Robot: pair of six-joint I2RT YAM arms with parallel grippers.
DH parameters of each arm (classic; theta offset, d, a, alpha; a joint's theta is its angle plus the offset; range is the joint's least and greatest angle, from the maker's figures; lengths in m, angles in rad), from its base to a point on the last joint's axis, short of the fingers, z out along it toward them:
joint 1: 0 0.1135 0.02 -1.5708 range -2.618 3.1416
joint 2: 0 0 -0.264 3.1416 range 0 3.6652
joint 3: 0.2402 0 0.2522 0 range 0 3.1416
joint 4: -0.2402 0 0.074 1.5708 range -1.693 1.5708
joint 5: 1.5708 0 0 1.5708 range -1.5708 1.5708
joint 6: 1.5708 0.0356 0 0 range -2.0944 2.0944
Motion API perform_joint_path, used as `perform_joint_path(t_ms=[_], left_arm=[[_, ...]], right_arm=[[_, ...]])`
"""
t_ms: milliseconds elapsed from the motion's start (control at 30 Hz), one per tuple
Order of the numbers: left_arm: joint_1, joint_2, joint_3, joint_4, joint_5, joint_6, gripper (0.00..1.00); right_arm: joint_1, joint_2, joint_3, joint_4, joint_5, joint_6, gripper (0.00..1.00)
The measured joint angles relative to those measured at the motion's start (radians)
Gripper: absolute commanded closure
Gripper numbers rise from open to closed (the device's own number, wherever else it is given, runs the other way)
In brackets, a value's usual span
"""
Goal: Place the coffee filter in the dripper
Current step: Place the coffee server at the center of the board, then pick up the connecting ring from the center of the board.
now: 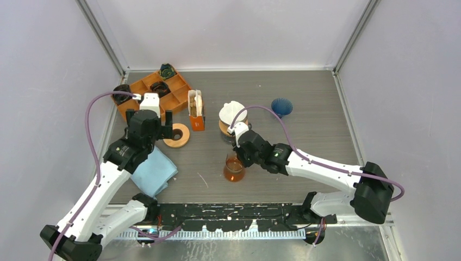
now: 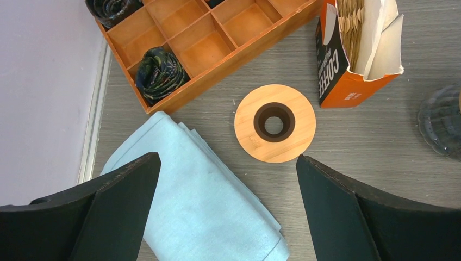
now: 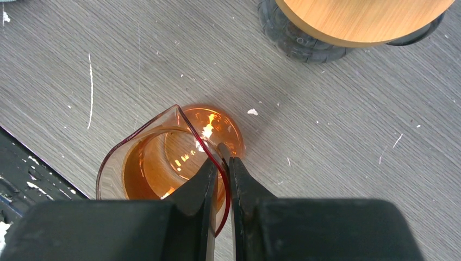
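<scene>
A white coffee filter (image 1: 232,110) lies on top of a stack made of a wooden disc (image 3: 364,19) over a dark ribbed glass dripper (image 3: 296,41), at the table's middle. My right gripper (image 1: 237,157) (image 3: 223,157) is just in front of that stack. It is shut on the rim of an upright orange glass vessel (image 1: 234,169) (image 3: 163,163), one finger inside and one outside. My left gripper (image 1: 150,117) (image 2: 228,185) hangs open and empty over a folded blue cloth (image 2: 206,206), near a wooden ring (image 2: 274,122).
An orange box of coffee filters (image 1: 196,110) (image 2: 353,49) stands left of the stack. A blue ribbed dripper (image 1: 281,106) lies behind and to its right. A wooden compartment tray (image 1: 157,89) (image 2: 217,32) holding dark rolled items sits at the back left, by the wall.
</scene>
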Motion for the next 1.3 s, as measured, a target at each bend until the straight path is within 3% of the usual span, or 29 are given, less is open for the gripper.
perform_joint_path(t_ms=[233,467,933,1133,1300], left_arm=[[0.016,0.021,0.0,0.0,0.001,-0.003,0.01],[0.046,0.065,0.002,-0.002,0.039,-0.04,0.01],[0.079,0.21,0.028,0.0,0.128,-0.216,0.01],[0.154,0.285,0.017,0.011,0.174,-0.285,0.01],[0.24,0.383,0.002,0.034,0.255,-0.348,0.01]], right_arm=[[0.0,0.015,0.0,0.035,0.023,-0.002,0.65],[0.0,0.001,0.0,0.05,0.04,-0.002,0.55],[0.0,-0.169,-0.067,0.115,0.157,-0.011,0.24],[0.0,-0.229,-0.12,0.129,0.25,-0.029,0.06],[0.0,-0.29,-0.165,0.151,0.314,-0.046,0.02]])
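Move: The right hand still pinches the rim of the coffee server, already standing on the board, its middle about 3 cm left, 1 cm back and 4 cm below. The mug with the filter-lined dripper is some 12 cm ahead, 3 cm left and 3 cm below. From the left hand, the wooden ring lies roughly 5 cm ahead, 6 cm right and 21 cm down; the coffee filter box is 9 cm ahead, 13 cm right and 18 cm down. The right fingers let go of the server's rim and spread almost fully; creeping forward first, the hand then rises about 5 cm and draws off to the right as far, its fingers tipping up some 20 degrees and turning clockwise. The empty left hand, open throughout, sinks about 10 cm and a little forward towards the wooden ring, tipping down and rolling left side low. ##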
